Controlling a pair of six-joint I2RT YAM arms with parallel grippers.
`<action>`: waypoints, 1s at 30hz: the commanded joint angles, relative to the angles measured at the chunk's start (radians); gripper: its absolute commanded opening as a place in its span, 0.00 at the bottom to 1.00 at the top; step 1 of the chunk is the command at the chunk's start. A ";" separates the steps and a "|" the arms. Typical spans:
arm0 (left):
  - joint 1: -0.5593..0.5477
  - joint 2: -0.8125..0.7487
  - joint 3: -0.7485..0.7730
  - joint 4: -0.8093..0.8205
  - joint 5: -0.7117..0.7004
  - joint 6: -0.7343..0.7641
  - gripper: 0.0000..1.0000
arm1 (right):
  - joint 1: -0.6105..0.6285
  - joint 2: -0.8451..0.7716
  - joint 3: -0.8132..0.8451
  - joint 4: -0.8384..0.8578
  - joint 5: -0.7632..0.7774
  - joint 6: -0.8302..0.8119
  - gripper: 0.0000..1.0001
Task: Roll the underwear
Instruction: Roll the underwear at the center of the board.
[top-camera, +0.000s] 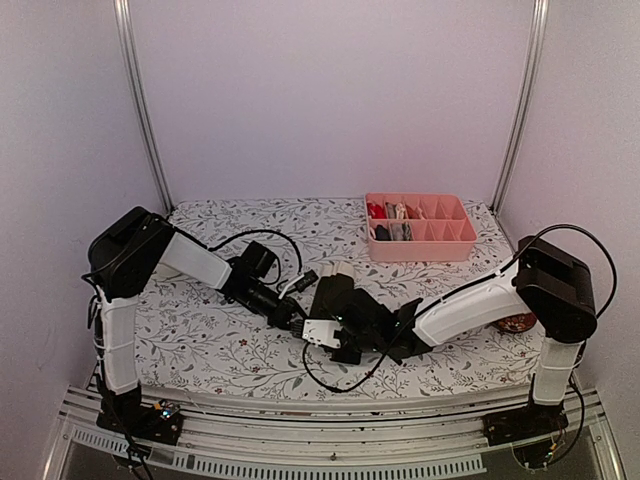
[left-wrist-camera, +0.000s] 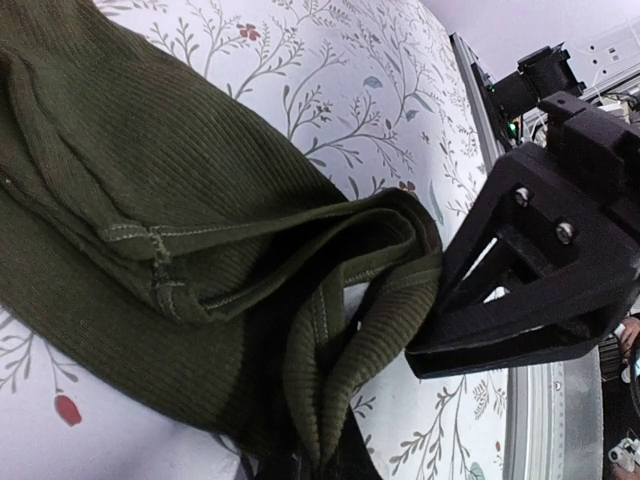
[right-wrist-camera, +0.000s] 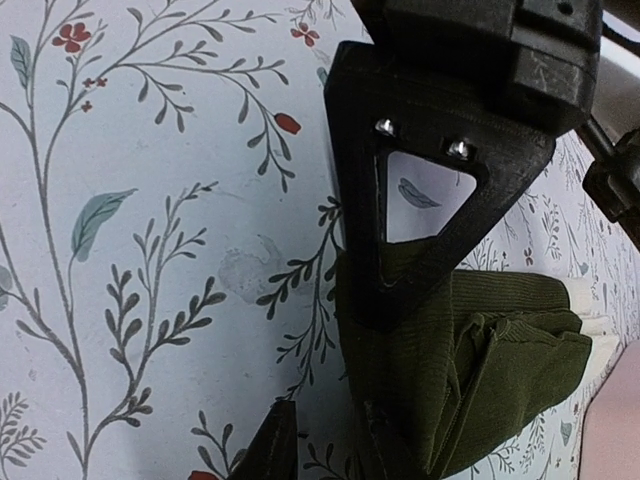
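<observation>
The dark olive ribbed underwear (left-wrist-camera: 150, 230) lies partly folded on the flowered table, at the middle in the top view (top-camera: 335, 292). My left gripper (left-wrist-camera: 318, 465) is shut on a bunched fold of it at the bottom of the left wrist view. My right gripper (right-wrist-camera: 328, 420) faces it from the other side. Its fingers (right-wrist-camera: 272, 450) stand close together, one against the underwear (right-wrist-camera: 480, 370), whose edge lies between them. In the top view both grippers meet over the cloth, the left gripper (top-camera: 300, 318) and the right gripper (top-camera: 342, 340).
A pink divided tray (top-camera: 455, 243) holding several small rolled cloths stands at the back right. A rust-red thing (top-camera: 518, 322) shows partly behind the right arm. Cables loop over the table near the left arm. Metal rails run along the near edge.
</observation>
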 joint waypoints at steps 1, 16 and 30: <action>-0.020 0.031 -0.022 -0.046 -0.092 0.015 0.00 | 0.004 0.036 0.024 -0.001 0.096 -0.001 0.25; -0.021 0.033 -0.020 -0.053 -0.086 0.018 0.00 | 0.010 -0.006 -0.024 0.042 0.035 -0.038 0.46; -0.022 0.035 -0.019 -0.056 -0.086 0.022 0.00 | 0.018 0.032 -0.019 0.082 0.156 -0.063 0.54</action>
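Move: The near end of the underwear, with its curled edge, lies about 2 cm ahead of the right gripper, some 3 cm to its left and 2 cm below. The left gripper pinches that end; its middle is some 4 cm to the left hand's right and 2 cm back. From the right gripper, the left gripper is about 4 cm ahead and 7 cm left, the white waistband some 22 cm ahead and 2 cm right, and the pink box about 38 cm ahead and 22 cm right. Keep the left gripper still, pinching the underwear's near end. Ease the right gripper forward, right and down about 1 cm each against the curled edge, then draw it half of that back while spreading its fingers from nearly shut to about half open, one on either side of the cloth's near edge; tip it only some 5 degrees. ##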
